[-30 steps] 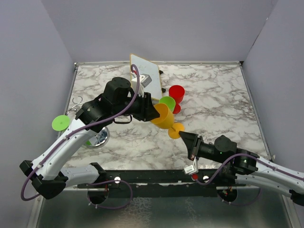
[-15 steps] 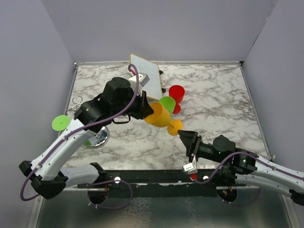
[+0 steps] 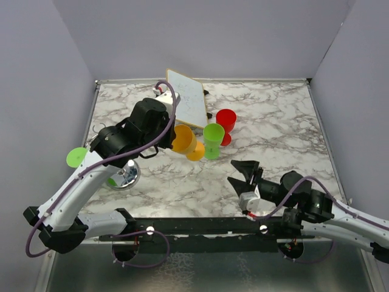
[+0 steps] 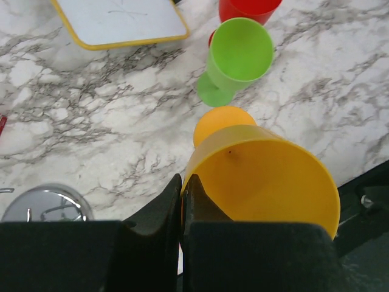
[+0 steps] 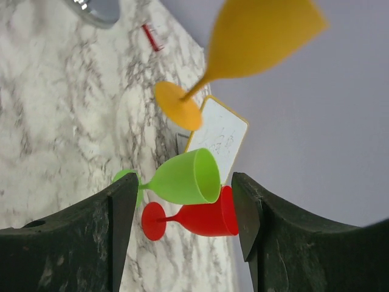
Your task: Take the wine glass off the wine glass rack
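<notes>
My left gripper (image 3: 172, 135) is shut on the rim of an orange wine glass (image 3: 183, 140) and holds it tilted in the air, right of the rack. In the left wrist view the fingertips (image 4: 193, 193) pinch the rim of the orange glass (image 4: 267, 182). The chrome wine glass rack (image 3: 124, 175) stands at the left, with a green glass foot (image 3: 77, 157) hanging on a wire arm. My right gripper (image 3: 241, 173) is open and empty, near the front. In its wrist view (image 5: 185, 201) the orange glass (image 5: 255, 36) hangs above the table.
A green wine glass (image 3: 213, 137) and a red one (image 3: 226, 121) stand upright mid-table, also in the right wrist view (image 5: 179, 177) (image 5: 200, 219). A white tilted board (image 3: 187, 104) stands behind them. The rack's base (image 4: 45, 204) shows in the left wrist view.
My left gripper has carried the orange glass leftward and back. My right gripper has drawn back from the glass's foot and now stands open.
</notes>
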Motion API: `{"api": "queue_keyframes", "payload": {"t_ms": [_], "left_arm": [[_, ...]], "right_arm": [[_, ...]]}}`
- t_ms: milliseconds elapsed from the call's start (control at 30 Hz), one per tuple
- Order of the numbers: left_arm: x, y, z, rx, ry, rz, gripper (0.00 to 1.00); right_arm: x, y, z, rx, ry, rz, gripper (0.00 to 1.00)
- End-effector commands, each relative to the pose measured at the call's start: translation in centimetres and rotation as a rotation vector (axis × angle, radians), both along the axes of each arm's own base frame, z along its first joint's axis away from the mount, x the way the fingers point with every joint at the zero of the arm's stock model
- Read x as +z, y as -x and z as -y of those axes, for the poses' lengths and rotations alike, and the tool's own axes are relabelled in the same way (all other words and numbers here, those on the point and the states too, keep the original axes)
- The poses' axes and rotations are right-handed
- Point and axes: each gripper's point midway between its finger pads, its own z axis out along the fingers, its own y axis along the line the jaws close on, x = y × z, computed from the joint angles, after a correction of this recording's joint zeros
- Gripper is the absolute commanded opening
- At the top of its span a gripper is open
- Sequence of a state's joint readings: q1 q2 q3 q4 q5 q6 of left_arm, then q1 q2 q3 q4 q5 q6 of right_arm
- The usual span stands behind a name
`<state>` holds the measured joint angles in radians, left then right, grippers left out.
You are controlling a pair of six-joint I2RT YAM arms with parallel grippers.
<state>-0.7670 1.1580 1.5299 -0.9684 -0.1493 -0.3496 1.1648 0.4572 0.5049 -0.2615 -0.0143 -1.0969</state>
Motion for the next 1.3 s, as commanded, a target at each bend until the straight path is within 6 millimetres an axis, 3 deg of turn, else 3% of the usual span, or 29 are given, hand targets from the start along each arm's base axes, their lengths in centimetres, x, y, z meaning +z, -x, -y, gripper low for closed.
{"api": "queue_keyframes", "payload": {"t_ms": [0,167,267,333,500,667,833,1000,1100,1267], "left_arm": [[-3.2,-0.8,-2.5,0.065,-0.176,-0.022,0.0],[-5.9,-2.2,-1.8,0.089,-0.215,-0.056,0.0],[-7.1,-3.6,-1.2,0.113,-0.228,-0.062,0.0],[-7.7,-4.7,-0.9,0.129,-0.231,-0.062,0.0],[-9.2,-7.6,-0.9,0.198,-0.25,-0.057,0.0],[-10.2,-9.7,-0.7,0.231,-0.221,-0.055,0.0],[-10.7,-10.7,0.3,0.225,-0.182,-0.059,0.0],[-12.4,-11.4,0.8,0.221,-0.215,-0.085,0.0],[-13.3,-11.9,0.7,0.231,-0.24,-0.093,0.0],[-13.9,-12.5,1.4,0.222,-0.236,-0.099,0.0]], "right_arm": [[8.3,-1.6,0.4,-0.162,-0.5,-0.302,0.65],[10.1,-3.8,0.2,-0.347,-0.748,-0.626,0.76],[9.3,-5.8,0.4,-0.538,-0.964,-0.856,0.8],[8.1,-6.3,-0.2,-0.607,-0.997,-0.94,0.82],[6.1,-8.0,0.5,-0.818,-1.067,-0.982,0.81],[6.0,-10.7,1.7,-0.953,-1.082,-0.941,0.78],[6.2,-14.5,3.8,-0.946,-1.128,-0.978,0.78],[4.8,-18.0,5.1,-0.931,-1.137,-1.135,0.78],[4.5,-18.8,4.3,-0.869,-1.13,-1.266,0.8],[4.9,-19.3,3.6,-0.867,-1.148,-1.331,0.86]]}}
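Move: The left hand holds the orange wine glass by its rim. The bare spot it is taken to lies about 12 cm ahead, 4 cm to the right and some 31 cm below. The standing green glass is 8 cm right of that spot, and the red one is some 6 cm farther right again and 5 cm farther out. From the empty right hand the spot lies roughly 21 cm ahead, 14 cm left and 21 cm down. Still pinching the orange glass by its rim, the left hand lowers it about 15 cm and carries it some 12 cm forward to the green glass's left side, down, then forward, then down again, rolling and turning slightly counter-clockwise. The open right hand lifts, then goes 20 cm forward and 6 cm right past the glasses' right side, sinking as its fingers swing from leftward to forward. ##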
